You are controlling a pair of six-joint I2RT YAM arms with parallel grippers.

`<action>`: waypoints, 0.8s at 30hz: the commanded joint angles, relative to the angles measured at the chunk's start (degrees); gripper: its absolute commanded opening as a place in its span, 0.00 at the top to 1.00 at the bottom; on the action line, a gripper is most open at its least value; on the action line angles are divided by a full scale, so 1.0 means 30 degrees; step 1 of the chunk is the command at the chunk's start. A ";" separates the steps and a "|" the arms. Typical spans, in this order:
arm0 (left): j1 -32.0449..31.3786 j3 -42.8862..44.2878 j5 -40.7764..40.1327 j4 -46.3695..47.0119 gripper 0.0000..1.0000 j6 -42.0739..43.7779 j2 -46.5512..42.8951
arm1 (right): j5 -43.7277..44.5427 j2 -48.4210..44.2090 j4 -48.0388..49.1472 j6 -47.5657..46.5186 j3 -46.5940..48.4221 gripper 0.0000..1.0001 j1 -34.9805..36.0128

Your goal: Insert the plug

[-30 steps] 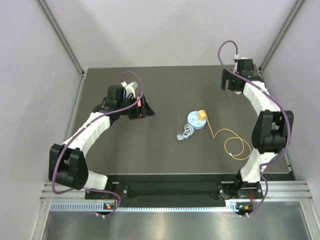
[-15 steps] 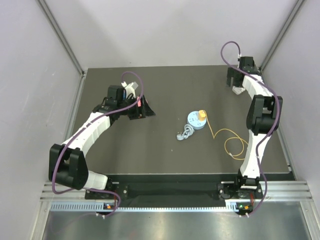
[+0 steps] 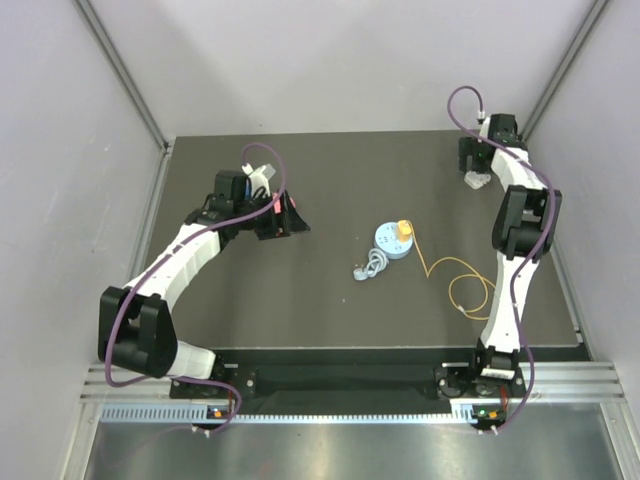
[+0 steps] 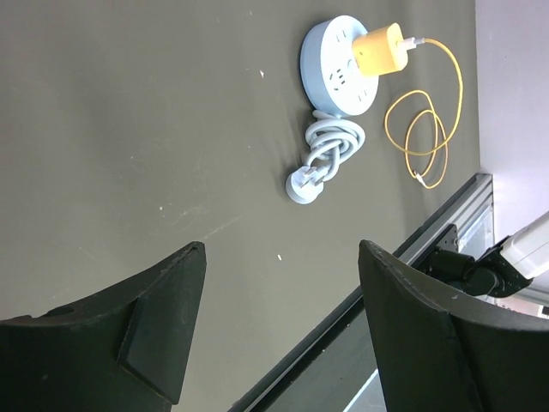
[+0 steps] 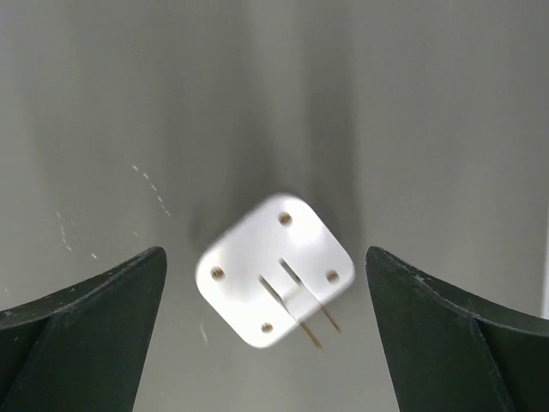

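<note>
The yellow plug (image 3: 403,232) (image 4: 383,50) sits on top of the light-blue round disc (image 3: 385,243) (image 4: 334,75) at mid-table. Its thin yellow wire (image 3: 465,285) (image 4: 429,129) loops away toward the right arm's base. My left gripper (image 3: 290,217) (image 4: 281,249) hangs open and empty over bare table, well left of the disc. At the back right corner, my right gripper (image 3: 477,172) (image 5: 264,257) stands open. It points down at a small white square block (image 3: 477,183) (image 5: 274,268) lying prongs-up between its fingers, untouched.
A grey cord (image 3: 370,267) (image 4: 330,150) with a round end lies coiled just in front of the disc. Side walls stand close to the table's left and right edges, and a metal rail (image 3: 330,378) runs along the near edge.
My right arm has swung further into the back right corner and is still coming down over the white block, with its jaws a little wider. The left arm, plug and disc have not moved.
</note>
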 commanded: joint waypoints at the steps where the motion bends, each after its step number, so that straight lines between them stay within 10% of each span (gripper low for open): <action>1: 0.0168 0.0262 0.0371 0.0210 0.24 0.0433 0.0116 | -0.1363 0.0960 -0.0942 -0.0660 0.2350 0.02 -0.0011; 13: 0.0285 0.0233 0.0664 0.0269 0.25 0.0316 0.0058 | -0.2828 0.1635 -0.2497 -0.1216 0.3204 0.04 -0.0479; 24: 0.0431 0.0087 0.1280 0.0796 0.25 -0.0124 0.0087 | -0.2800 0.0348 -0.2000 -0.1598 0.0685 0.26 -0.0450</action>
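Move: The white two-pronged plug lies just under the right hand, about 3 cm below its fingertips, some 1 cm back and 1 cm to the left, set diagonally between the open fingers. The round blue power strip is about 25 cm to this hand's left and 20 cm back; the yellow plug in it is some 22 cm left and 17 cm back. From the left hand the white plug lies roughly 22 cm ahead, 50 cm right and 14 cm lower. Downward, about 2.5 cm in all, the right hand settles over the white plug: it first edges a centimetre forward and then draws back a bit more than that, shifting slightly left and turning a few degrees counter-clockwise. In the second half the fingers close from wide open by about a fifth, bringing their pads against the plug's two short sides. ##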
